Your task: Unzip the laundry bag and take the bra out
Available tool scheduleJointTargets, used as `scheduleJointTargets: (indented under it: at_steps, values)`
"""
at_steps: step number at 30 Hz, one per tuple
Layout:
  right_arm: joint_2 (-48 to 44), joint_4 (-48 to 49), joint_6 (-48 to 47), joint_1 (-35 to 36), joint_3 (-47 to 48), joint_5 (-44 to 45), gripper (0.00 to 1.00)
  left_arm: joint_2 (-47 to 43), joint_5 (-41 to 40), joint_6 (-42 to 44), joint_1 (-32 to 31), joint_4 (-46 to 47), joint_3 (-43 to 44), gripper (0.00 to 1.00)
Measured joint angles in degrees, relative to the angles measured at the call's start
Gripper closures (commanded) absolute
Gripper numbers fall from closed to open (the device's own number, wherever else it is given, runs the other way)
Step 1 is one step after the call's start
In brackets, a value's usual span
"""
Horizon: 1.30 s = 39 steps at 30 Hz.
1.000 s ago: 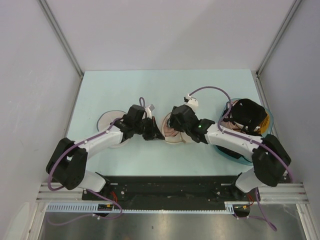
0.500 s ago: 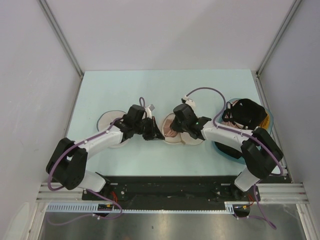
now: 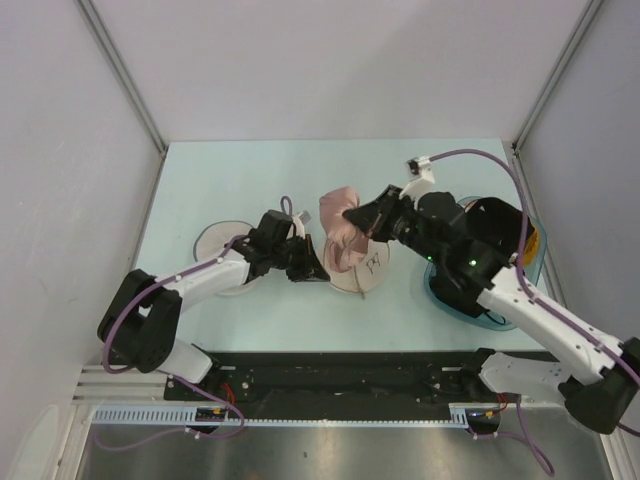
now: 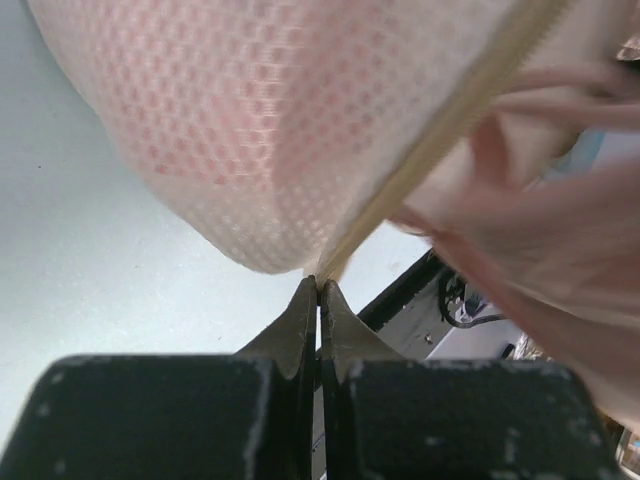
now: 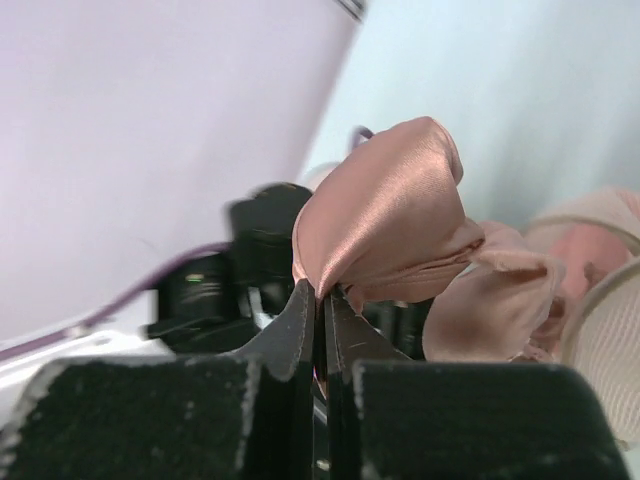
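Note:
The laundry bag [image 3: 362,270] lies open at mid-table, cream mesh with a dark bra icon on it. My left gripper [image 3: 310,264] is shut on the bag's zip edge; in the left wrist view the jaws [image 4: 320,282] pinch the beige zip tape below the mesh dome [image 4: 250,130]. The bra [image 3: 340,226], pale pink and satiny, hangs stretched up out of the bag. My right gripper [image 3: 354,212] is shut on its upper fold, raised above the table. The right wrist view shows that pinch [image 5: 322,296] on the bra [image 5: 390,215], with the bag's mesh rim [image 5: 608,345] lower right.
A whiter round disc pouch [image 3: 214,242] lies under the left forearm. A teal-blue basket [image 3: 478,312] holding black clothing [image 3: 497,231] stands at the right edge. Grey walls close in the back and both sides.
My right gripper has shut on the bra and risen up and back, drawing the bra out of the bag. The left gripper has kept its hold on the zip edge.

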Motion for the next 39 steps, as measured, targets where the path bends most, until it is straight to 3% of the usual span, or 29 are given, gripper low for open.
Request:
scheduleJointTargets:
  at_steps: [7, 17, 26, 39]
  values:
    - [-9.3, -2.1, -1.6, -3.3, 2.9, 3.0, 1.00, 0.2, 0.0, 0.0, 0.0, 0.0, 0.0, 0.99]
    - [-18.0, -15.8, -9.8, -6.5, 13.2, 24.5, 1.00, 0.2, 0.0, 0.1, 0.0, -0.4, 0.3, 1.00]
    - [-21.5, -21.0, -20.5, -6.5, 25.2, 42.6, 1.00, 0.2, 0.2, 0.1, 0.1, -0.4, 1.4, 1.00]
    - [-23.2, -27.7, -23.8, -4.9, 21.4, 54.8, 1.00, 0.2, 0.2, 0.1, 0.1, -0.5, 1.5, 0.99]
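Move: The bra is already in the right hand's shut fingers, high over the open laundry bag, whose middle lies some 25 cm below and about 3 cm ahead. The blue basket it is taken to lies about 29 cm to the right, 3 cm ahead and 28 cm down; inside it the black clothes are 9 cm ahead and 30 cm right, the yellow cloth 5 cm ahead and 38 cm right. From the left hand the basket is about 34 cm right, 5 cm ahead. The right hand keeps its pinch on the bra and sweeps it some 30 cm to the right, away from the laundry bag and over the blue basket, climbing about 20 cm on the way and drawing back about 6 cm while it turns roughly 60 degrees clockwise until the fingers point more or less forward. Near the end the sideways travel dies out and the hand sinks about 5 cm towards the basket, fingers still shut, while the left hand stays almost in place with its pinch on the bag's rim. ##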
